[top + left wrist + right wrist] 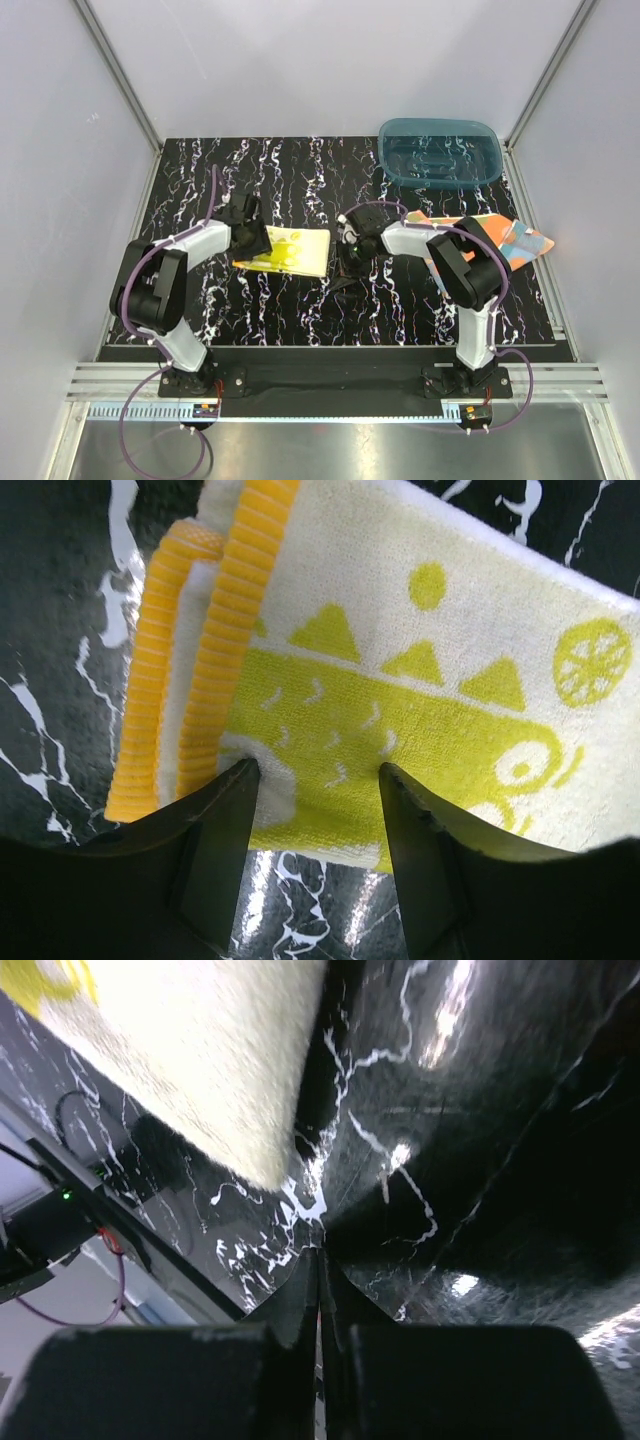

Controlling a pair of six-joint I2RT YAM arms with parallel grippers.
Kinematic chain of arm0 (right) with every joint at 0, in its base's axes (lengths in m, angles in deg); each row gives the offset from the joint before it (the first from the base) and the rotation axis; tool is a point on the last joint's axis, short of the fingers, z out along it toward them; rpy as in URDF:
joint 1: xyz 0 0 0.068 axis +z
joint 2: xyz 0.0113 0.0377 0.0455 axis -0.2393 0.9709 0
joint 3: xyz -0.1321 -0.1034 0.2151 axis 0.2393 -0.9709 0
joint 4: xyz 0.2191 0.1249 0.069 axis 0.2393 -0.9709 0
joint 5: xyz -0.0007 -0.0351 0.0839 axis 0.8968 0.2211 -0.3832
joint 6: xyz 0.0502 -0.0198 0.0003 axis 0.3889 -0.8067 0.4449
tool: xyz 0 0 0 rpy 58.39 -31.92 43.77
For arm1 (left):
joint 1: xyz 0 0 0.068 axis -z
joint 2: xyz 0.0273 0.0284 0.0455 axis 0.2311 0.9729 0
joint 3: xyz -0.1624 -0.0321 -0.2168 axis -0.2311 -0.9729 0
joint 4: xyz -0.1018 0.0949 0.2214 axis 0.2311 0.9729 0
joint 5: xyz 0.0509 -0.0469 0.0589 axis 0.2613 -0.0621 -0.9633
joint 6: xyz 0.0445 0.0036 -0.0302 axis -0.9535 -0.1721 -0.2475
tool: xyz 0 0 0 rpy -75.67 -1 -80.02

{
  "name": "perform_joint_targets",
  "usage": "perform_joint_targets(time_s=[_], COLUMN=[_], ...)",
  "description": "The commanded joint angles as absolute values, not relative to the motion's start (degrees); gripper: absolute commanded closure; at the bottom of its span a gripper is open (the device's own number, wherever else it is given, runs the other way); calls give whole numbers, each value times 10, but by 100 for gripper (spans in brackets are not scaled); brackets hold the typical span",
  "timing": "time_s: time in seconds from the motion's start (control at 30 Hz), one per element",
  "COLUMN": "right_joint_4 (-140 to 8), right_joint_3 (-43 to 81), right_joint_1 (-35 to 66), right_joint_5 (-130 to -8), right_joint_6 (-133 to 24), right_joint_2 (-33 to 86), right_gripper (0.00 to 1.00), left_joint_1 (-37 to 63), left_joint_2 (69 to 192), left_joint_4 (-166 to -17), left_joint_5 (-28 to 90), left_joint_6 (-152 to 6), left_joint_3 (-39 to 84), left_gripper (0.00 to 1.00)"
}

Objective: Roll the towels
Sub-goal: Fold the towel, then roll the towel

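The yellow towel (290,250) lies flat on the black marbled table (300,320), left of centre. In the left wrist view this towel (420,680) shows lime shapes, and its ribbed orange-yellow border (190,660) is folded over at the left. My left gripper (258,240) (315,775) is partly closed, its fingertips (240,780) set on the towel's near edge. My right gripper (343,268) (320,1257) is shut on nothing, just off the towel's pale corner (200,1060). The orange, blue and white towel (520,240) lies at the right, partly hidden by the right arm.
A teal translucent tub (440,150) stands at the back right of the table. Grey walls close in the sides and back. The arm bases sit on the rail along the near edge (330,380).
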State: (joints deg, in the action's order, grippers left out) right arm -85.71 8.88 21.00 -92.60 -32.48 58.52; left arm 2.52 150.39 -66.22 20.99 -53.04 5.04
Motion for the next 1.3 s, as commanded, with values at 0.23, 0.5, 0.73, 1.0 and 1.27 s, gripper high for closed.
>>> perform_joint_targets(time_s=[0.23, 0.5, 0.73, 1.0, 1.27], right_joint_4=[-894, -939, -953, -883, -857], right_joint_3=[10, 7, -28, -126, -186], right_joint_1=[216, 215, 214, 214, 213], right_joint_5=[-843, -669, -508, -423, -465], right_joint_6=[-340, -317, -301, -227, -247], right_joint_2=[529, 366, 222, 33, -94], right_gripper=[100, 67, 11, 0, 0], left_joint_1=[45, 183, 321, 349, 351], left_joint_2=[1467, 1399, 1339, 1146, 1242], left_joint_4=[-596, -530, -544, -832, -760], left_joint_5=[91, -38, -115, -140, -82], left_joint_6=[-597, -610, -607, -610, -626], left_joint_3=[118, 167, 160, -34, 21], left_gripper=[41, 42, 41, 1, 1])
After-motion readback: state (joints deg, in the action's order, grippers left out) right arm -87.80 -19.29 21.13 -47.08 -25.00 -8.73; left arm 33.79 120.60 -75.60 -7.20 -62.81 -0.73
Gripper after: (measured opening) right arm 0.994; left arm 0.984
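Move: The folded yellow towel is under the left hand near its orange-hemmed end: its middle lies about 8 cm to the right and 2 cm ahead, a centimetre or two below, and the orange hem some 3 cm to the left and 1 cm ahead. From the right hand, shut and low at the table, the towel's middle is roughly 13 cm left and 8 cm ahead, its near right corner about 3 cm left and 2 cm ahead. The orange towel is some 32 cm right and 9 cm ahead of that hand. The left hand, its parted fingertips on the yellow towel beside the orange hem, works forward and left by under 2 cm, then comes free and rises about 17 cm while swinging right over the towel and drawing back a little, tilting up some 40 degrees and opening wide. The right hand, shut beside the near right corner, first draws back about 2 cm, then climbs and swings right away from the yellow towel, about 16 cm each way, tilting up, turning clockwise and opening wide. ##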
